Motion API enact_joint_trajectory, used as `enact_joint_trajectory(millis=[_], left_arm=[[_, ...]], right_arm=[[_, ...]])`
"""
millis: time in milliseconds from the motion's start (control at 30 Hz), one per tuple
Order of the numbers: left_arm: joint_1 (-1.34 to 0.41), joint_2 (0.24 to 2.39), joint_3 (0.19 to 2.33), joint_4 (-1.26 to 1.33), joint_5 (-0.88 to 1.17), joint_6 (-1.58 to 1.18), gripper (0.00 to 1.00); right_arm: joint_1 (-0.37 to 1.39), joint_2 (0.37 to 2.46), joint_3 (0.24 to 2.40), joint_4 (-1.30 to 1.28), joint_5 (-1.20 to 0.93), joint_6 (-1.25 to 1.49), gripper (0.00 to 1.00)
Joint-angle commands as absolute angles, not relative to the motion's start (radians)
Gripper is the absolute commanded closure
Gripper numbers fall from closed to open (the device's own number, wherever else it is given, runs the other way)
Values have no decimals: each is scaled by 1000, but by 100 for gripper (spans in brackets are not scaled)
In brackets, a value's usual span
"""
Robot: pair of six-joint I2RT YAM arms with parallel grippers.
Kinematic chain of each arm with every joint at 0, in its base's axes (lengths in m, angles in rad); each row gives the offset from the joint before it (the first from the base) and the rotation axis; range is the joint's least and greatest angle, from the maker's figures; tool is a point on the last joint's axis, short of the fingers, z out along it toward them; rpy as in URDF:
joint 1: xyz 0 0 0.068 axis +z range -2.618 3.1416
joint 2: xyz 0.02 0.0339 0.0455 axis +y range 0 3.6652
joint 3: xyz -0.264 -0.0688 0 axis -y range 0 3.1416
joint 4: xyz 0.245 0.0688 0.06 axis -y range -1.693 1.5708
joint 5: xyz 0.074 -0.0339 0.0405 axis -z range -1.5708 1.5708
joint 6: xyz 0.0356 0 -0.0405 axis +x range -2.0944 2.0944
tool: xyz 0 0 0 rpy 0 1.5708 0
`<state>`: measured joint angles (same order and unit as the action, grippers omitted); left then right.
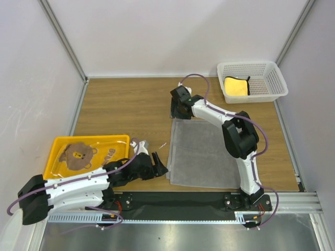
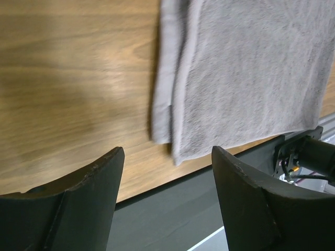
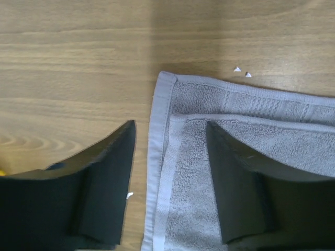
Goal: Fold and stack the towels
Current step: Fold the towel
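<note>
A grey towel (image 1: 201, 154) lies folded flat in the middle of the table. My right gripper (image 1: 180, 111) is at its far left corner, open. In the right wrist view its jaws straddle the hemmed left edge of the grey towel (image 3: 235, 172), one finger (image 3: 104, 178) over the wood and the other over the cloth. My left gripper (image 1: 159, 166) is open at the near left corner. That corner of the grey towel (image 2: 235, 78) lies just beyond its fingertips. The bear towel (image 1: 78, 155) lies in the yellow tray. The plain yellow towel (image 1: 235, 86) sits in the basket.
The yellow tray (image 1: 89, 138) sits at the near left, beside my left arm. The white mesh basket (image 1: 251, 64) stands at the far right corner. A black base rail (image 1: 183, 200) runs along the near table edge, under the left gripper. White walls enclose the table.
</note>
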<state>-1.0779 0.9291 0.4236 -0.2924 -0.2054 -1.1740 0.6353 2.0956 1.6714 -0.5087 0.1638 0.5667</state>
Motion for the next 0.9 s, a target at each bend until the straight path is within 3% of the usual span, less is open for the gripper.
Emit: enact_joint_trajectory(millis=[0, 233, 400, 567, 667, 867], left_arm=[[-1083, 853, 384, -268, -218, -1233, 27], [-1083, 882, 373, -262, -201, -1213, 27], [-1083, 888, 371, -249, -193, -1201, 28], [-1083, 885, 361, -233, -184, -1192, 29], [-1083, 885, 356, -230, -181, -1190, 29], [-1089, 908, 360, -204, -166, -1161, 30]], right_arm=[[670, 2123, 1755, -607, 290, 577, 42], [698, 2221, 1854, -705, 348, 583, 46], [704, 2235, 1858, -722, 373, 580, 55], [707, 2252, 1852, -733, 368, 586, 57], [712, 2255, 1847, -721, 370, 586, 64], [712, 2258, 1848, -712, 384, 574, 94]])
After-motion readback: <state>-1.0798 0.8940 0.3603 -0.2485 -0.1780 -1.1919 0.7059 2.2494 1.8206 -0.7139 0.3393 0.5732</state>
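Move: The right hand hovers open over the far-left corner of the grey towel's upper layer, which lies about 4 cm below and 1 cm back of it. The lower layer's corner peeks out about 3 cm beyond that corner and 1 cm left of it; the folded yellow towel lies 28 cm right and 17 cm ahead of the hand, and the towel's near-left corner 29 cm straight back. From the left hand, the far-left corner lies 28 cm ahead and 5 cm right. Down by about 4 cm and slightly back, the right hand sinks onto the far-left corner of the grey towel's upper layer, rolling some 15 degrees so that its left side dips. Its fingers narrow on the way down, then shut almost fully once it is low, pinching that corner and leaving the lower layer's corner outside the grip. ##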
